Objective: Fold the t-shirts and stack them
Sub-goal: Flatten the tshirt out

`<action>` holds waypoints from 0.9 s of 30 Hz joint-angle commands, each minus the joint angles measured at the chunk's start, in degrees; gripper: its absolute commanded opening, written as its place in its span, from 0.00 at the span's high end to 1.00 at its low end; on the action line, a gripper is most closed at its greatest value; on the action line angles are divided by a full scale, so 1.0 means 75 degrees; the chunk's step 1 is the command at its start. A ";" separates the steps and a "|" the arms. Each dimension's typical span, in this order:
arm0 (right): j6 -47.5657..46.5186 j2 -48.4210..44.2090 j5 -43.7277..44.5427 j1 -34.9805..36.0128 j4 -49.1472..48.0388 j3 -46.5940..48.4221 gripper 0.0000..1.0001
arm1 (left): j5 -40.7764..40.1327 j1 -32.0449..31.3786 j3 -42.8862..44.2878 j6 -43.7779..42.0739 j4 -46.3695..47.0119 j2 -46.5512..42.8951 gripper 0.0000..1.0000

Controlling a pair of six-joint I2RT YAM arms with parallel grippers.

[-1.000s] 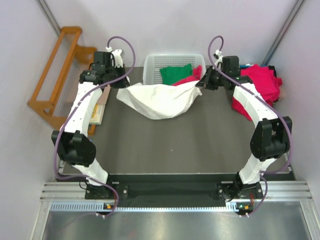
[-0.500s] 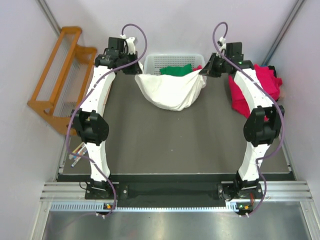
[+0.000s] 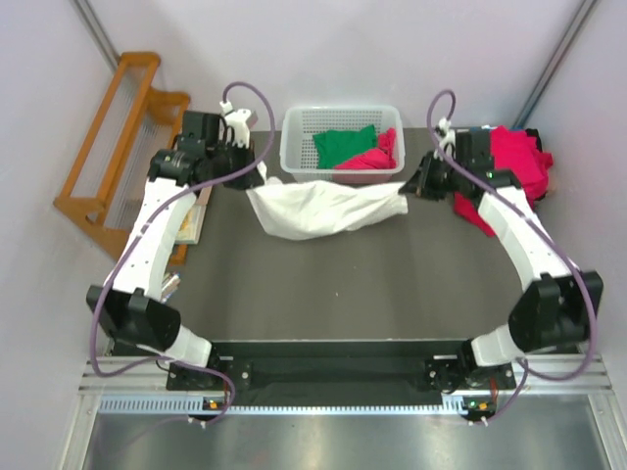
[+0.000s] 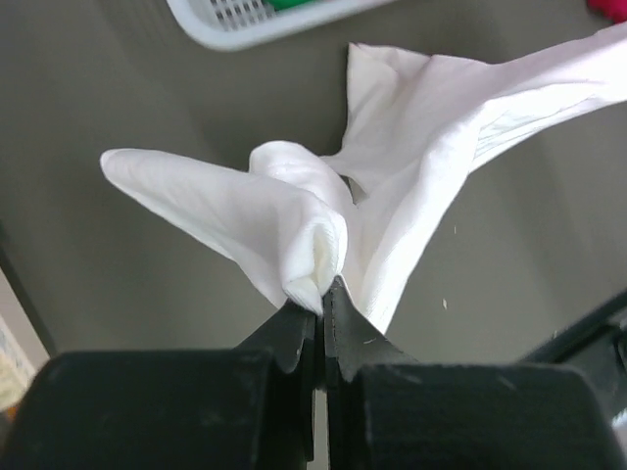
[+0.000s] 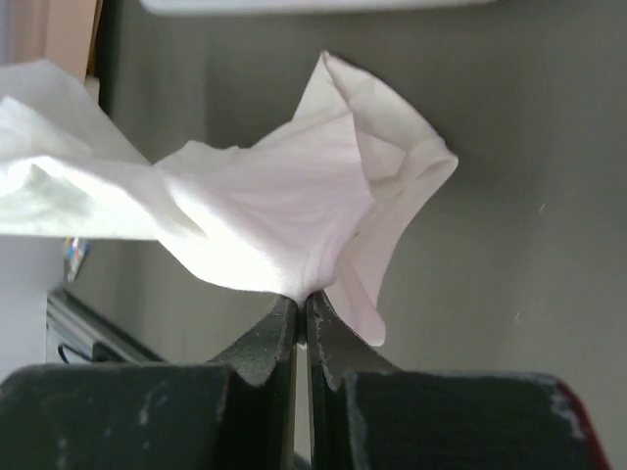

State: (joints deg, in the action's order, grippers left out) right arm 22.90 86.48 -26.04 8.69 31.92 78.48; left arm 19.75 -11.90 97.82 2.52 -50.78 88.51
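The white t-shirt [image 3: 323, 209] hangs stretched between both arms just in front of the basket, sagging toward the table in the middle. My left gripper [image 3: 253, 182] is shut on its left end; the cloth [image 4: 313, 235] bunches right at the closed fingertips [image 4: 321, 292]. At the other end my right gripper [image 3: 407, 193] is shut on the cloth [image 5: 294, 211], pinched at the tips [image 5: 302, 299]. A green t-shirt [image 3: 345, 145] and a crimson-pink one [image 3: 370, 157] lie in the basket. More crimson-pink t-shirts [image 3: 514, 162] are piled at the far right.
The white lattice basket [image 3: 294, 157] stands at the table's far edge, its rim also showing in the left wrist view [image 4: 245, 34]. An orange wooden rack [image 3: 113, 147] stands on the table to the left. Small items [image 3: 191, 220] lie at the left table edge.
Both grippers have come toward me from over the basket. The white t-shirt now hangs in front of the basket, pulled wider and flatter between them.
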 commanded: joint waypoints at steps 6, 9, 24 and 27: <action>-0.0100 -0.2611 0.0577 0.1173 0.0665 -0.2493 1.00 | 0.1233 0.0017 -0.2574 -0.1741 -0.1770 -0.1090 0.81; -0.0029 -0.3080 0.0671 0.1629 0.1262 -0.3009 1.00 | 0.1538 0.0017 -0.2812 -0.2386 -0.2683 -0.0892 0.32; 0.0487 -0.3422 0.0249 0.2545 0.3008 -0.3891 0.26 | 0.0251 0.0345 0.1144 -0.0982 -0.2873 -0.0165 0.11; -0.0039 -0.2790 0.1219 0.2556 0.3033 -0.2709 0.23 | -0.0148 0.0356 0.1395 -0.0689 -0.2722 -0.0211 0.11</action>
State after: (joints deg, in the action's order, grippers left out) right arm 26.30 61.34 -23.16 27.16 54.22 48.05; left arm 22.59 -9.45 103.83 -7.11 -71.88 87.18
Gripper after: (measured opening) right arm 0.764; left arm 0.894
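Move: The white t-shirt is stretched between both closed grippers. The bare table it is going to lies about 18 cm back and 21 cm right of the left hand, 24 cm below; from the right hand it is about 16 cm back, 17 cm left and 18 cm down. The basket stands some 16 cm ahead and 22 cm right of the left hand, or 19 cm ahead and 16 cm left of the right. The red shirts lie 31 cm right of the right hand, 7 cm ahead. Still pinching the white t-shirt by its ends, both hands sweep it back away from the basket and down. The left goes about 14 cm back and 12 cm down, tips downward and opens wide, then climbs empty the same 12 cm while easing forward; the right draws back some 25 cm and sinks 11, tipping down, and lets go late, over the table's near side. ##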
